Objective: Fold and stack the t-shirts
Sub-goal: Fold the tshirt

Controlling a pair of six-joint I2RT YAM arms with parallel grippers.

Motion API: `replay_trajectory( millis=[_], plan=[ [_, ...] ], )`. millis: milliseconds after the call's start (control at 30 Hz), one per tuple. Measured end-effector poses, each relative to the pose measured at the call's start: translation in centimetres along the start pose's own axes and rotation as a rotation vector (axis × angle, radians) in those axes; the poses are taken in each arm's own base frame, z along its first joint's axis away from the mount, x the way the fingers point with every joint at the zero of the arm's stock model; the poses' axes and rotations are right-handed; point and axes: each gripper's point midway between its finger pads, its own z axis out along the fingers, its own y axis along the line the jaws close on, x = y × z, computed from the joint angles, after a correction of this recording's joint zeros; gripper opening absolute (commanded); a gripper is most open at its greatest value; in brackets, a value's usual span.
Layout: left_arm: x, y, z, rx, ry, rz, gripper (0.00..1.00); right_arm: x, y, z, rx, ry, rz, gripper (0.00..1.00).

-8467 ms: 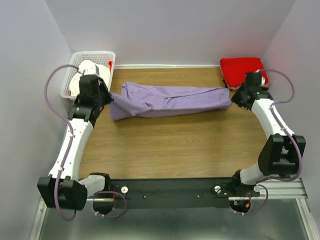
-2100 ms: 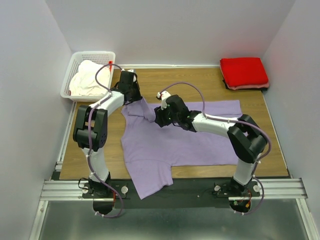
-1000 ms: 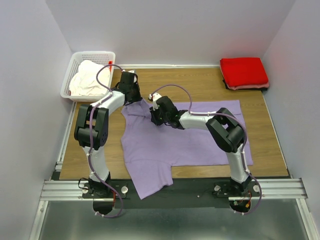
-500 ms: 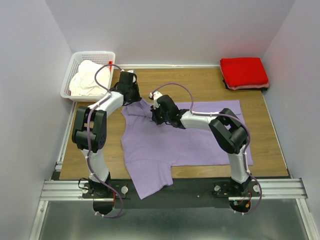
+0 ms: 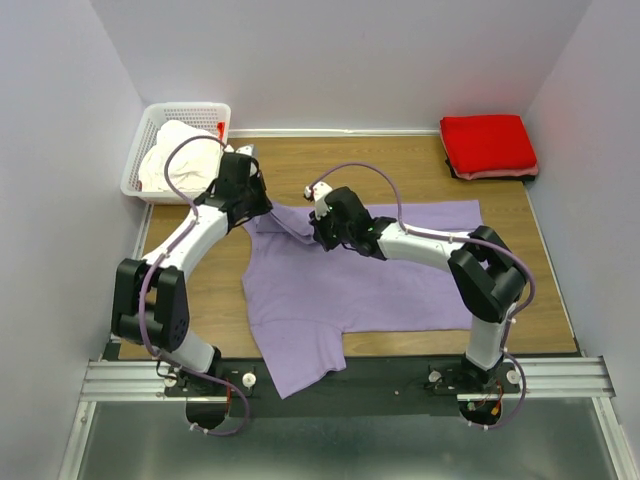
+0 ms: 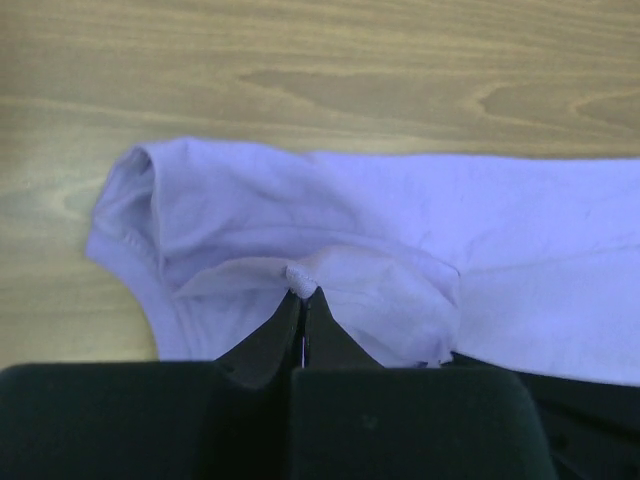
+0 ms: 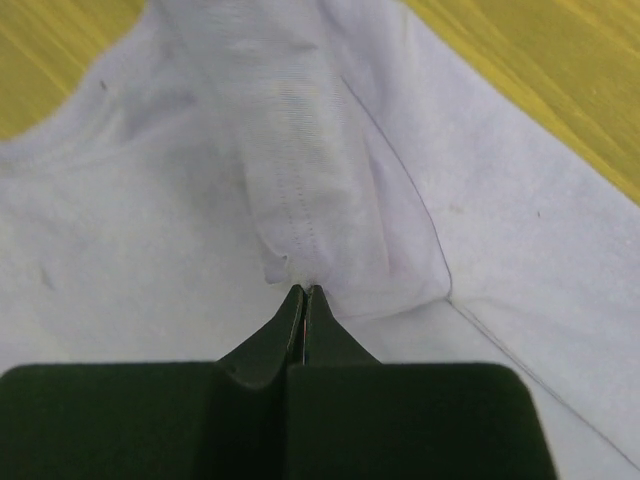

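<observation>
The lavender t-shirt [image 5: 370, 280] lies spread on the wooden table, one sleeve hanging over the near edge. My left gripper [image 5: 254, 207] is at its far left corner, shut on a small pinch of lavender cloth [image 6: 400, 220]; the closed tips [image 6: 302, 292] show in the left wrist view. My right gripper [image 5: 320, 232] is just to the right of it, shut on a folded, stitched edge of the same shirt [image 7: 300, 150], tips [image 7: 303, 290] together. The red t-shirt [image 5: 488, 145] lies folded at the back right. The cream-white t-shirt [image 5: 178, 160] sits bunched in the basket.
The white lattice basket [image 5: 190, 108] stands at the back left corner, close behind my left arm. Bare wooden table [image 5: 400, 175] shows behind the lavender shirt. Walls close in the left, back and right sides.
My left arm has swung its elbow out to the left, and its gripper shifted slightly left and nearer with the cloth. My right gripper has closed on the shirt's edge and moved a little right.
</observation>
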Motion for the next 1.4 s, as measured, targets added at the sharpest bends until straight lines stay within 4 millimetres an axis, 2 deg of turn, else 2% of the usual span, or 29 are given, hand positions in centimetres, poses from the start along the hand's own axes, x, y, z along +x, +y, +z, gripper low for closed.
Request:
replay_trajectory(
  millis=[100, 233, 533, 700, 1067, 1400],
  plan=[
    [1.6, 0.6, -1.2, -0.006, 0.016, -0.005, 0.00, 1.6, -0.3, -0.1, 0.003, 0.046, -0.051, 0.01],
    [4.8, 1.5, -2.7, -0.012, 0.065, -0.024, 0.00, 3.2, -0.8, -0.3, 0.010, 0.095, -0.110, 0.00],
    [10.2, 2.0, -4.4, 0.009, 0.154, -0.056, 0.00, 4.2, -1.8, -0.6, 0.027, 0.131, -0.202, 0.00],
    [12.3, 2.2, -5.0, 0.018, 0.190, -0.073, 0.00, 4.5, -1.9, -0.7, 0.023, 0.140, -0.228, 0.00],
    [14.6, 1.9, -6.0, 0.041, 0.222, -0.100, 0.00, 5.5, -1.7, -1.0, 0.001, 0.181, -0.260, 0.00],
    [13.6, 0.7, -7.5, 0.068, 0.187, -0.105, 0.00, 5.8, -1.8, -1.1, -0.001, 0.193, -0.268, 0.00]
  ],
)
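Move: The far sleeve's hem, already pinched at its two ends by the shut grippers, goes onto the purple t-shirt's upper body: that spot is about 15 cm back of the left hand and 12 below; the white basket stands some 13 cm ahead and 21 to its left. From the right hand the place for its end is about 3 cm back, 4 right and 6 below, with the near sleeve roughly 28 cm back and 4 left. The sleeve's hem is drawn back over the t-shirt, the left hand pulling its end about 15 cm towards the robot, sinking some 6 cm and rising 2 at the end, fingertips tipping farther down. The right hand keeps its pinch, eases about 4 cm down and 4 right, slightly back, and rolls some 15 degrees, its left side dropping. Both grippers stay shut. ##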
